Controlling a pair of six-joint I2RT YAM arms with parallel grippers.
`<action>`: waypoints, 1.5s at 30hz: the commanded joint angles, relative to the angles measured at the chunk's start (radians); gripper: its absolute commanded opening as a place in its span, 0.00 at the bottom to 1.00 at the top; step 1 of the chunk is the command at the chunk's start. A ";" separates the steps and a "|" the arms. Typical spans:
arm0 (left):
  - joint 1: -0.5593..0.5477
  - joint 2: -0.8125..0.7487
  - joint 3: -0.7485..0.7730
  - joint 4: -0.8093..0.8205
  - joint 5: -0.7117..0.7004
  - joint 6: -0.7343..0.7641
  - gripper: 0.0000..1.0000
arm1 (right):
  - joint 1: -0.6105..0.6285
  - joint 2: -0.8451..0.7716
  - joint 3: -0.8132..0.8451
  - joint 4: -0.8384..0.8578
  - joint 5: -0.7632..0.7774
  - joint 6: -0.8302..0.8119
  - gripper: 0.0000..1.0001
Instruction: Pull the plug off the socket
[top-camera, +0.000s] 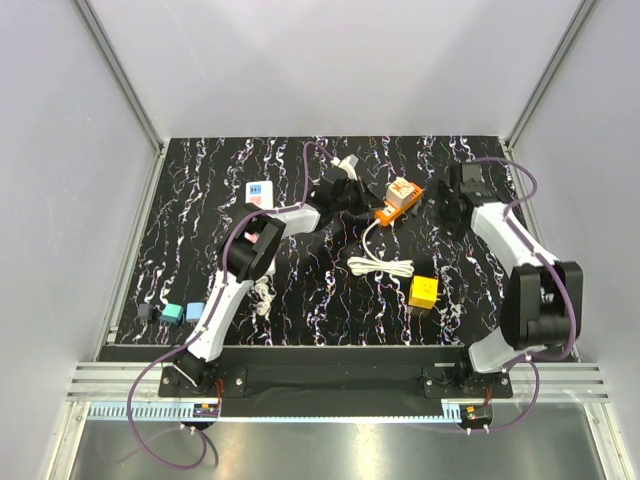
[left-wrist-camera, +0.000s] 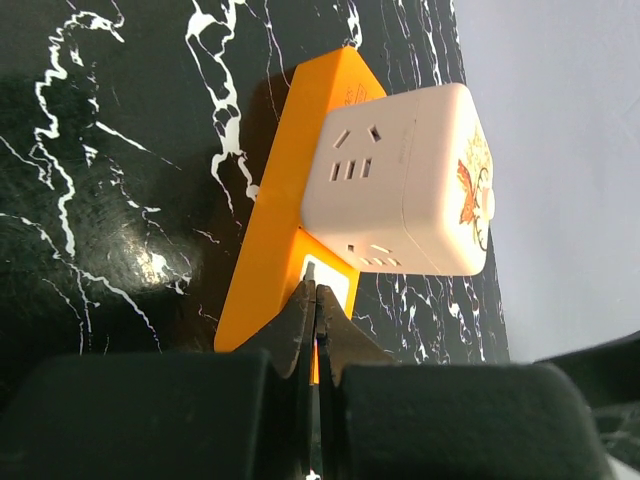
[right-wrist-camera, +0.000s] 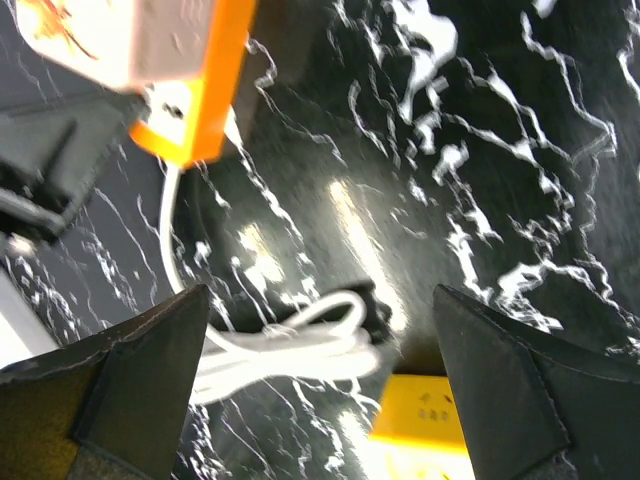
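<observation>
The socket (top-camera: 258, 190), a white strip with small coloured squares, lies at the back left; my left arm covers most of it and no plug shows on it. A white cube adapter (top-camera: 402, 190) (left-wrist-camera: 400, 185) is plugged into an orange power strip (top-camera: 390, 212) (left-wrist-camera: 290, 180). My left gripper (top-camera: 358, 203) (left-wrist-camera: 316, 295) is shut, its tips touching the near end of the orange strip. My right gripper (top-camera: 455, 205) (right-wrist-camera: 320, 400) is open and empty, to the right of the orange strip (right-wrist-camera: 195, 110), above the table.
A coiled white cable (top-camera: 380, 265) (right-wrist-camera: 290, 345) runs from the orange strip. A yellow block (top-camera: 423, 291) (right-wrist-camera: 420, 430) sits right of centre. Two teal blocks (top-camera: 183, 312) and a small dark one (top-camera: 143, 312) lie at the front left. Grey walls enclose the table.
</observation>
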 joint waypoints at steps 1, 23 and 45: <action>0.003 -0.024 -0.029 -0.054 -0.052 0.007 0.00 | 0.062 0.080 0.155 -0.030 0.124 0.029 1.00; -0.011 -0.044 -0.028 -0.083 -0.110 0.050 0.00 | 0.159 0.559 0.781 -0.216 0.390 0.113 1.00; -0.021 -0.050 -0.042 -0.036 -0.049 0.070 0.00 | 0.236 0.665 0.809 -0.233 0.448 0.208 0.97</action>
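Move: The pale cube plug, still seated on the orange socket that lies right beneath it, is about 15 cm ahead of the open right hand, 6 cm to its left and 4 cm lower. The yellow cube stands some 9 cm back and 4 cm left of that hand, the coiled white cord roughly 3 cm back and 13 cm left. From the left hand the plug is about 3 cm ahead, 5 cm right and slightly higher. The plug gets bracketed by the right hand's wide-open fingers: the hand swings forward about 14 cm, arching up at first, then shifts left over the plug and sinks from its peak by some 5 cm, its left side rolling down roughly 15 degrees. The left hand stays in place, its shut fingertips still resting on the socket's cord end. ##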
